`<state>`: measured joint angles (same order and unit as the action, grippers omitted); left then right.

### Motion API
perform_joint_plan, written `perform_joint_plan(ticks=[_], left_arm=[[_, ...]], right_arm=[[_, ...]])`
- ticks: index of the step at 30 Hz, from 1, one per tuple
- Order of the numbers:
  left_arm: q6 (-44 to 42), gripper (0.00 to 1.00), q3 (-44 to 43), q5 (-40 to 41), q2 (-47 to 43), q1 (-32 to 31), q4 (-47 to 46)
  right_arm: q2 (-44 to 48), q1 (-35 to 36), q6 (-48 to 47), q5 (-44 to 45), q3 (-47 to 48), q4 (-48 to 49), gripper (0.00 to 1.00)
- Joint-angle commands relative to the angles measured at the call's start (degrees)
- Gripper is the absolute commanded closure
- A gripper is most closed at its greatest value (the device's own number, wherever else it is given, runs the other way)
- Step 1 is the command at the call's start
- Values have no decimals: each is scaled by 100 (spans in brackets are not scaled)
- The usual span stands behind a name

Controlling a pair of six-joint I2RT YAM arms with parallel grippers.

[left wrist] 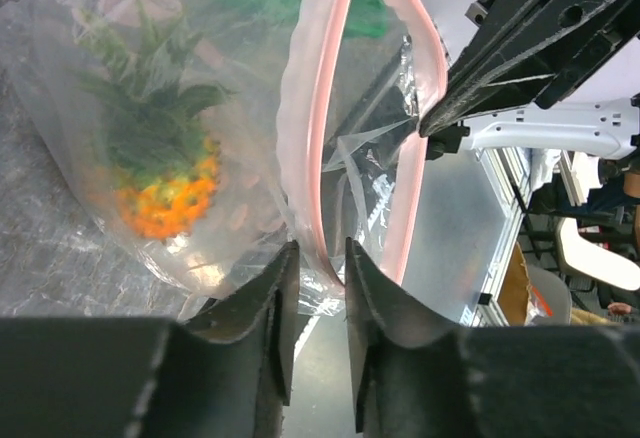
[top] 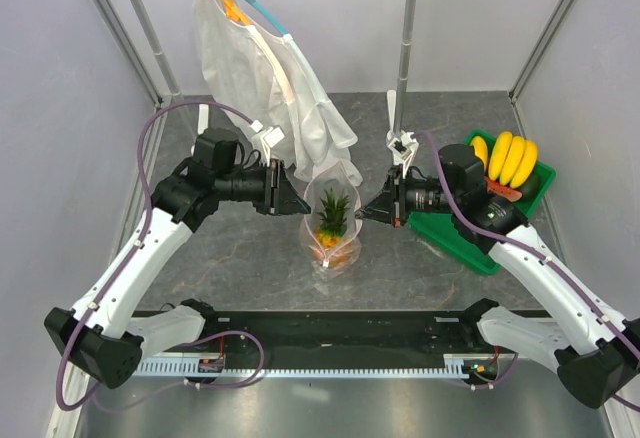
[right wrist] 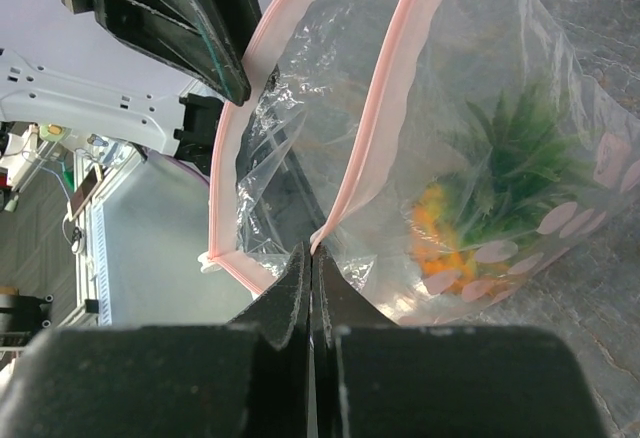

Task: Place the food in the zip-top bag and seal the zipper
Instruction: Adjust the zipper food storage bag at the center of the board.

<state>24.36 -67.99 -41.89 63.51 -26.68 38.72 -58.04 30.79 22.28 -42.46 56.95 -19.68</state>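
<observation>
The clear zip-top bag [top: 331, 228] stands upright at mid-table with its mouth spread wide. Inside it sits the orange pineapple [top: 332, 218] with green leaves, also showing through the plastic in both wrist views [left wrist: 165, 193] [right wrist: 470, 208]. The pink zipper [left wrist: 322, 108] [right wrist: 375, 128] gapes apart. My right gripper [right wrist: 311, 248] [top: 366, 210] is shut on the bag's right mouth edge. My left gripper [left wrist: 320, 248] [top: 300, 203] stands slightly open, the bag's left mouth edge lying loose between its tips. The banana bunch [top: 505, 158] and the red watermelon slice [top: 503, 192] lie in the green tray.
The green tray [top: 470, 243] lies at the right, under my right arm. A white garment [top: 265, 78] hangs from a rack behind the bag, and the rack's right pole [top: 403, 58] stands just behind my right gripper.
</observation>
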Motion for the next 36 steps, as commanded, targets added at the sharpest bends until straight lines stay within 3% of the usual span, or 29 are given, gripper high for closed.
perform_joint_plan(ticks=[1,2,5,12,17,23,25,26,27,29,30,33,36], left_arm=[[-36,73,-83,163,13,-31,13],[-45,83,-75,146,21,-31,13],[-247,98,-214,163,4,-31,135],[-669,98,-1181,-292,-93,-22,741],[-608,98,-796,-213,380,153,997],[-459,98,-707,-206,549,374,804],[-415,98,-742,-241,549,374,743],[-362,98,-751,-232,549,374,699],[-344,98,-743,-249,549,374,681],[-309,98,-734,-267,549,374,602],[-300,98,-708,-276,523,374,558],[-239,98,-672,-320,514,374,488],[-204,98,-637,-346,496,374,435]], right_arm=[[170,-2,127,-34,141,289,100],[170,-2,118,-35,141,290,100],[197,-2,118,-17,176,263,100],[179,-2,-311,693,589,-455,100],[13,-29,-892,1731,660,-958,100],[56,-37,-840,1293,625,-862,100],[91,-38,-910,1292,642,-958,87],[152,-38,-988,1319,677,-993,76],[179,-46,-1033,1371,729,-1089,51],[275,-64,-1094,1626,870,-1178,33],[311,-90,-1216,1670,923,-1265,18],[276,-248,-1358,2030,1213,-1634,7],[118,-967,-1384,1875,1459,-1951,3]])
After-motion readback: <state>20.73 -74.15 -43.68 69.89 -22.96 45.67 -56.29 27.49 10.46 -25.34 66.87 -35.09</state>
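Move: The left side of the bag's pink zip rim runs right between my left fingertips, which are still about a third open. My right fingers already pinch the opposite side of the rim, about 11 cm to my left hand's right. Inside the bag, the pineapple's middle sits roughly 12 cm below my left hand, 6 cm to its right and 1 cm nearer me. The green basket is some 32 cm right of my right hand, 8 cm ahead and 15 cm lower. I shut my left fingers on the bag's rim, lift that hand about 4 cm, then bring it down again and some 2 cm forward, keeping the pinch. My right hand, fingers still shut, shifts forward and right, rolling and turning clockwise; then it opens wide, lets go of the rim and draws off right and up, about 5 cm rightward in all. ##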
